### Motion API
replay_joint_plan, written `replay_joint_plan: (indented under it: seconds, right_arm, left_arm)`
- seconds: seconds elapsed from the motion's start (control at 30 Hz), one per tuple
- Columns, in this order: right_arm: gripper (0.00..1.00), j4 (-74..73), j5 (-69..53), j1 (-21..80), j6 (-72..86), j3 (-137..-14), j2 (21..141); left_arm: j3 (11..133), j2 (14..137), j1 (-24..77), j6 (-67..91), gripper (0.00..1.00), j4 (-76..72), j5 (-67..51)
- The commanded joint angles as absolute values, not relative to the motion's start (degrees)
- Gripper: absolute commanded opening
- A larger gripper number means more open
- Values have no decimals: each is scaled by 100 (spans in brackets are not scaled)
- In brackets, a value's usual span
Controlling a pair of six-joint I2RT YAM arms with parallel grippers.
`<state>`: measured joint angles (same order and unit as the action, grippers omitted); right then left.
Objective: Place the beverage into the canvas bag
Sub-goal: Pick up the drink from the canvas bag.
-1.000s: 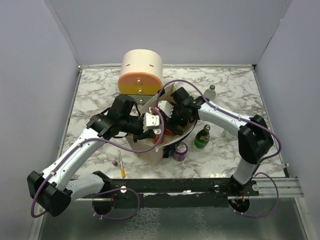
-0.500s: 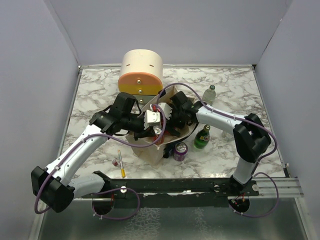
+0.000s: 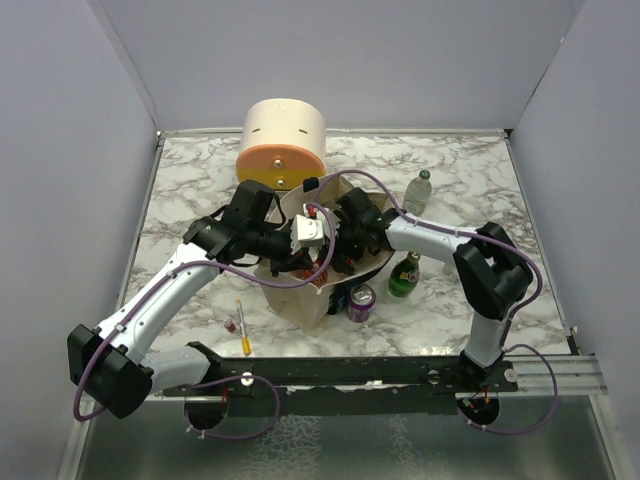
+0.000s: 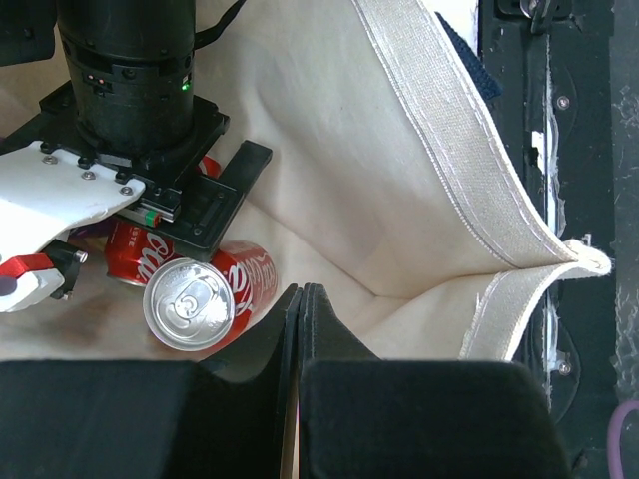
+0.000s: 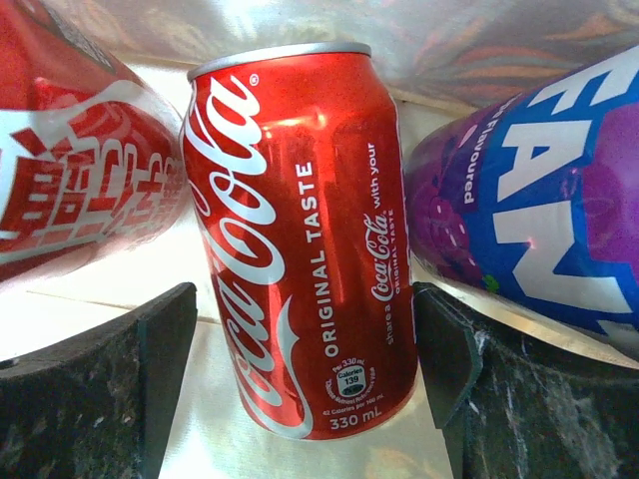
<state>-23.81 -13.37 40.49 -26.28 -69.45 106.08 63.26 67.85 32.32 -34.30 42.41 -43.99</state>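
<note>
The canvas bag (image 3: 298, 300) stands mid-table, mouth up, its pale inside (image 4: 419, 150) filling the left wrist view. My left gripper (image 4: 300, 294) is shut in the air over the bag's opening. Inside the bag, a red Coca-Cola can (image 5: 300, 249) lies between the fingers (image 5: 150, 369) of my open right gripper (image 5: 305, 339). A gap shows on the can's left, and the right finger sits at its side. From above, that can (image 4: 190, 304) shows under the right gripper's body (image 4: 140, 100).
Another red can (image 5: 70, 190) and a purple Fanta can (image 5: 539, 200) lie beside it in the bag. On the table are a cream-and-orange drawer box (image 3: 282, 145), a clear bottle (image 3: 419, 190), a green bottle (image 3: 404, 275), a purple can (image 3: 361, 302) and a yellow pen (image 3: 242, 328).
The right arm has pushed further left and down into the bag. The left arm has shifted slightly up and right, still over the bag's opening.
</note>
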Motion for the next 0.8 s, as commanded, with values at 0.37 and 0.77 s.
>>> replay_joint_plan:
  seconds: [0.37,0.77]
  right_arm:
    - [42,-2157,-1793,4043,-2243,-6302,10292]
    - [1,-2171,-1905,4043,-2123,-6635,9641]
  left_arm:
    - [6372,6917,3208,-3506,0,4183,-4452]
    - [6425,6908,3061,-3213,0,3975,-4396]
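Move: The right hand's open fingers already straddle the middle Coca-Cola can in the canvas bag; its centre lies about 3 cm to the left, 1 cm ahead and 1 cm below. The other Coca-Cola can is some 6 cm back and 3 cm to the left, while the purple Fanta can is roughly 8 cm ahead and 3 cm to the left, both about level with the hand. From the left hand, the middle can is about 11 cm ahead, 7 cm to the right and 18 cm below. The right hand closes its fingers across the middle Coca-Cola can between its two neighbours, settling barely half a centimetre deeper as both pads come onto the can's sides near its base end. With the grip set, it draws the can back about 1 cm, away from the Fanta can and towards the other Coca-Cola can, then starts upward by about 1 cm from its lowest point, its wrist turning only some 5 degrees. ##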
